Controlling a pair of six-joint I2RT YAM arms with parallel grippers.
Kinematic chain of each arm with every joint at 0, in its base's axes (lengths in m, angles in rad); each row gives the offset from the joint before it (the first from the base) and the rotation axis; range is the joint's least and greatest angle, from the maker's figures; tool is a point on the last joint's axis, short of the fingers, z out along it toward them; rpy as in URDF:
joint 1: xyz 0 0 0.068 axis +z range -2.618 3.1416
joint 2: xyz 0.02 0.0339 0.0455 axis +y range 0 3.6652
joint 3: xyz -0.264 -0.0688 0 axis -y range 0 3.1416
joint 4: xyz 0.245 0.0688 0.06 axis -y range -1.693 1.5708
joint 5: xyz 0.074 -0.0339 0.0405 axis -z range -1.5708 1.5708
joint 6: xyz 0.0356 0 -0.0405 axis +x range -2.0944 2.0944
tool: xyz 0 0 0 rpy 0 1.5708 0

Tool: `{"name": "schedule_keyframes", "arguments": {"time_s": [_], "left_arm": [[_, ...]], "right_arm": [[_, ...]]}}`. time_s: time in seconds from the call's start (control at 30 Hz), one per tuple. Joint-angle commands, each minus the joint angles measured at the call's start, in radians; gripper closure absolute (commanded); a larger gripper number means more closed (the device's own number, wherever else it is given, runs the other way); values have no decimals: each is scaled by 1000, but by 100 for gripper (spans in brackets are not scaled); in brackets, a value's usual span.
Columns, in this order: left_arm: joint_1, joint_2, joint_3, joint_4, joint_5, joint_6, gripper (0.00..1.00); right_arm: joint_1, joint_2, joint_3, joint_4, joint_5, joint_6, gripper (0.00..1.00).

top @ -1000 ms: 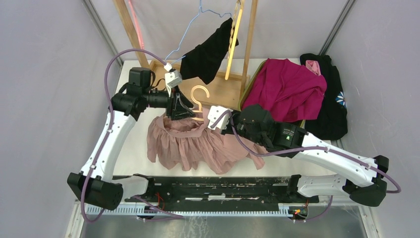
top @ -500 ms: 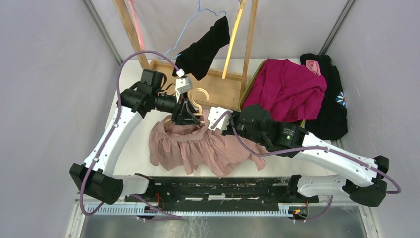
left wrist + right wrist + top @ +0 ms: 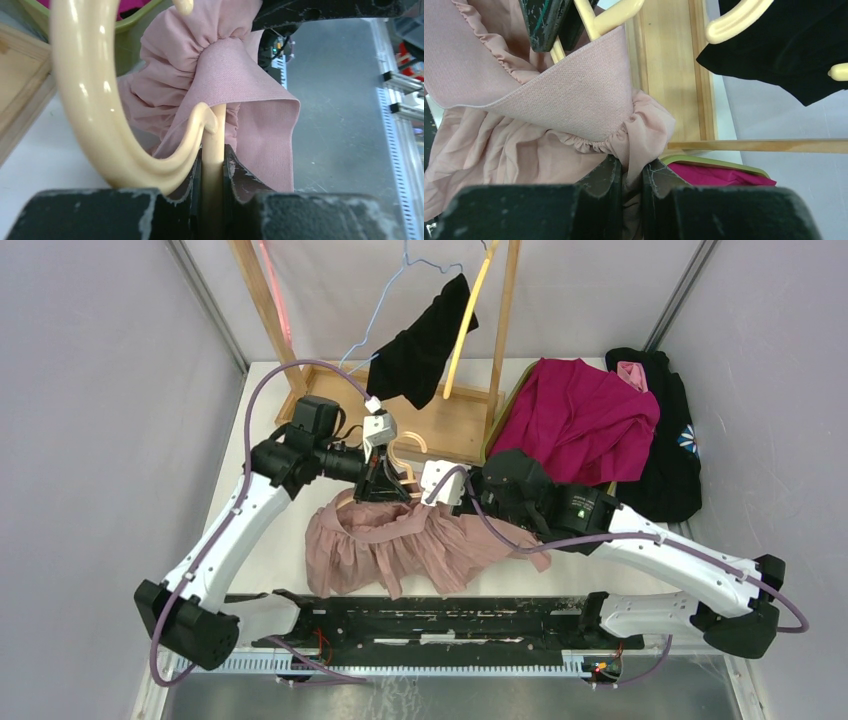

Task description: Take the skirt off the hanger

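A dusty-pink skirt (image 3: 400,550) hangs from my grippers above the table in front of both arms, its elastic waistband still looped over a cream plastic hanger (image 3: 398,447). My left gripper (image 3: 383,480) is shut on the hanger's thin bar (image 3: 212,145), just below the big hook (image 3: 85,100), with pink cloth (image 3: 250,85) hanging behind it. My right gripper (image 3: 630,175) is shut on a fold of the skirt's gathered waistband (image 3: 574,100). In the right wrist view the hanger (image 3: 609,17) and the left fingers (image 3: 546,25) sit just above that waistband.
A wooden clothes rack (image 3: 445,425) stands behind the grippers, with a black garment (image 3: 420,335) on a blue wire hanger (image 3: 385,300) hanging from it. A green basket rim (image 3: 714,162) holds a magenta garment (image 3: 580,420); another black garment (image 3: 670,450) lies far right.
My left gripper has moved right to the hanger and closed on its bar. The skirt's waistband still stretches between the two grippers. The right arm has barely moved.
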Motion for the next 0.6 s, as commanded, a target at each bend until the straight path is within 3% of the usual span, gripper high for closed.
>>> {"name": "schedule_keyframes", "arguments": {"time_s": [0.0, 0.1, 0.4, 0.57], "left_arm": [[-10, -108, -77, 220, -292, -188, 97], [-10, -124, -64, 259, -420, -223, 97], [-10, -99, -43, 319, -551, -252, 97], [-10, -110, -47, 351, -551, -267, 97]], "right_arm": [[-10, -15, 80, 237, 79, 38, 99], [-9, -4, 75, 268, 155, 32, 99], [-9, 22, 117, 264, 255, 39, 38], [-10, 10, 170, 234, 243, 71, 29]]}}
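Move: The right fingers already pinch the gathered end of the skirt's waistband. From them the hanger's neck, still held by the left hand, lies about 10 cm left and 2 cm back; the yellow hanger's lower end about 18 cm ahead, 1 cm left. The magenta garment in the bin is some 13 cm ahead, 26 cm right and 15 cm below. From the left hand, the pinched skirt end is roughly 10 cm right, 2 cm ahead, a touch higher. Right fingers open, freeing the skirt, rising 7 cm and forward; left swings the hanger 7 cm forward, counter-clockwise. ##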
